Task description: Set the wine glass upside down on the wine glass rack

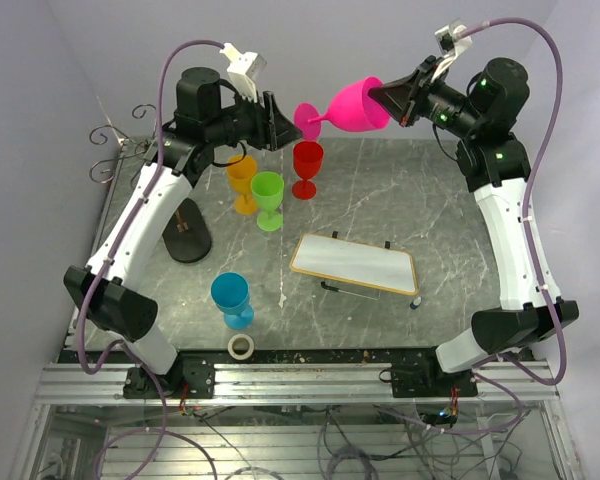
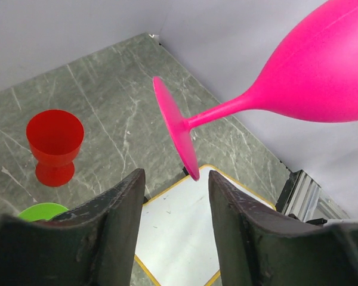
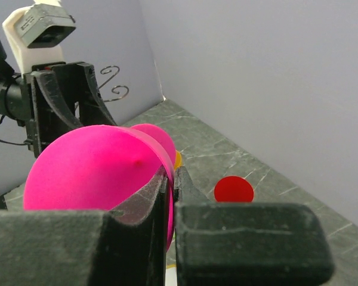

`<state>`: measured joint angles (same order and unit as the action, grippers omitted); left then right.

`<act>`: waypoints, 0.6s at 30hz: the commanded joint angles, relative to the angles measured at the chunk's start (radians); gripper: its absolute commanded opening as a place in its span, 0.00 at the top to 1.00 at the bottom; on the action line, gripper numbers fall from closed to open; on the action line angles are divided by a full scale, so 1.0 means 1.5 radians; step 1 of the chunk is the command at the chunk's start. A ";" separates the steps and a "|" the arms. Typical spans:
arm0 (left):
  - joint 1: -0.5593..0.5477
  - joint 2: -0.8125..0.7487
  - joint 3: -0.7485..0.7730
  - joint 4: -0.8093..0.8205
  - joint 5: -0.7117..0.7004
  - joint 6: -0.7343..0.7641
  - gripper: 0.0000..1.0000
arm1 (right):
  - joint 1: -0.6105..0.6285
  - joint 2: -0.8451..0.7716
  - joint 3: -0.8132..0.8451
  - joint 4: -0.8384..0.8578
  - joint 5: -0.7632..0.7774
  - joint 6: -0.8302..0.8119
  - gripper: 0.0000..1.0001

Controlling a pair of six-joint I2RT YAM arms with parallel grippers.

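Observation:
The pink wine glass (image 1: 355,105) hangs on its side high above the table, foot pointing left. My right gripper (image 1: 385,97) is shut on the bowl's rim, one finger inside and one outside (image 3: 174,173). My left gripper (image 1: 277,122) faces it from the left and stands open. In the left wrist view the lower edge of the glass's foot (image 2: 178,134) sits just ahead of the gap between the fingertips (image 2: 176,176), touching neither. The wine glass rack's scroll arms (image 1: 108,150) and black base (image 1: 188,243) stand at the table's left, behind my left arm.
Red (image 1: 307,160), orange (image 1: 242,175) and green (image 1: 268,195) glasses stand upright below the pink one. A blue glass (image 1: 231,297) and a tape roll (image 1: 241,346) sit near the front left. A yellow-framed white board (image 1: 355,263) lies mid-table.

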<state>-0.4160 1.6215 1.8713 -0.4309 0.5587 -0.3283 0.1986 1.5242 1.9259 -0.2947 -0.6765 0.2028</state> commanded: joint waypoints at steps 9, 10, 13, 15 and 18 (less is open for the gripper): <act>-0.009 0.030 0.020 0.060 0.053 -0.057 0.61 | 0.001 -0.030 -0.037 0.025 -0.013 0.002 1.00; -0.010 0.032 0.020 0.061 0.056 -0.059 0.65 | 0.001 -0.030 -0.038 0.025 -0.013 0.003 1.00; -0.010 0.033 0.016 0.069 0.061 -0.067 0.72 | 0.002 -0.028 -0.041 0.029 -0.017 0.005 1.00; -0.010 0.034 0.015 0.070 0.062 -0.071 0.73 | 0.001 -0.029 -0.044 0.033 -0.021 0.008 1.00; -0.010 0.037 0.014 0.071 0.061 -0.079 0.79 | 0.002 -0.027 -0.049 0.039 -0.024 0.011 1.00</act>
<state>-0.4217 1.6661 1.8713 -0.3710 0.6109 -0.4160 0.1982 1.5047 1.8683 -0.2821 -0.6918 0.2028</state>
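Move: The left hand goes for the foot of the upturned pink wine glass, about 3 cm to its right, 2 cm ahead and 1 cm above. The right hand already holds that glass by the rim, with the foot some 11 cm to its left, 1 cm ahead and 8 cm lower. About 29 cm below the left hand stand the red glass, roughly 9 cm ahead and 4 cm right, and the green glass, level with it and 5 cm left. The left hand eases about 1.5 cm to the right, sinking about half a centimetre with barely any turn, and closes its fingers from a bit over half open to about a quarter, so that the pads come in around the lower edge of the pink glass's foot and pinch it. Meanwhile the right hand keeps its shut grip on the rim and lowers the glass some 1.5 cm, bringing the foot down towards the left fingertips before it all but stops. ##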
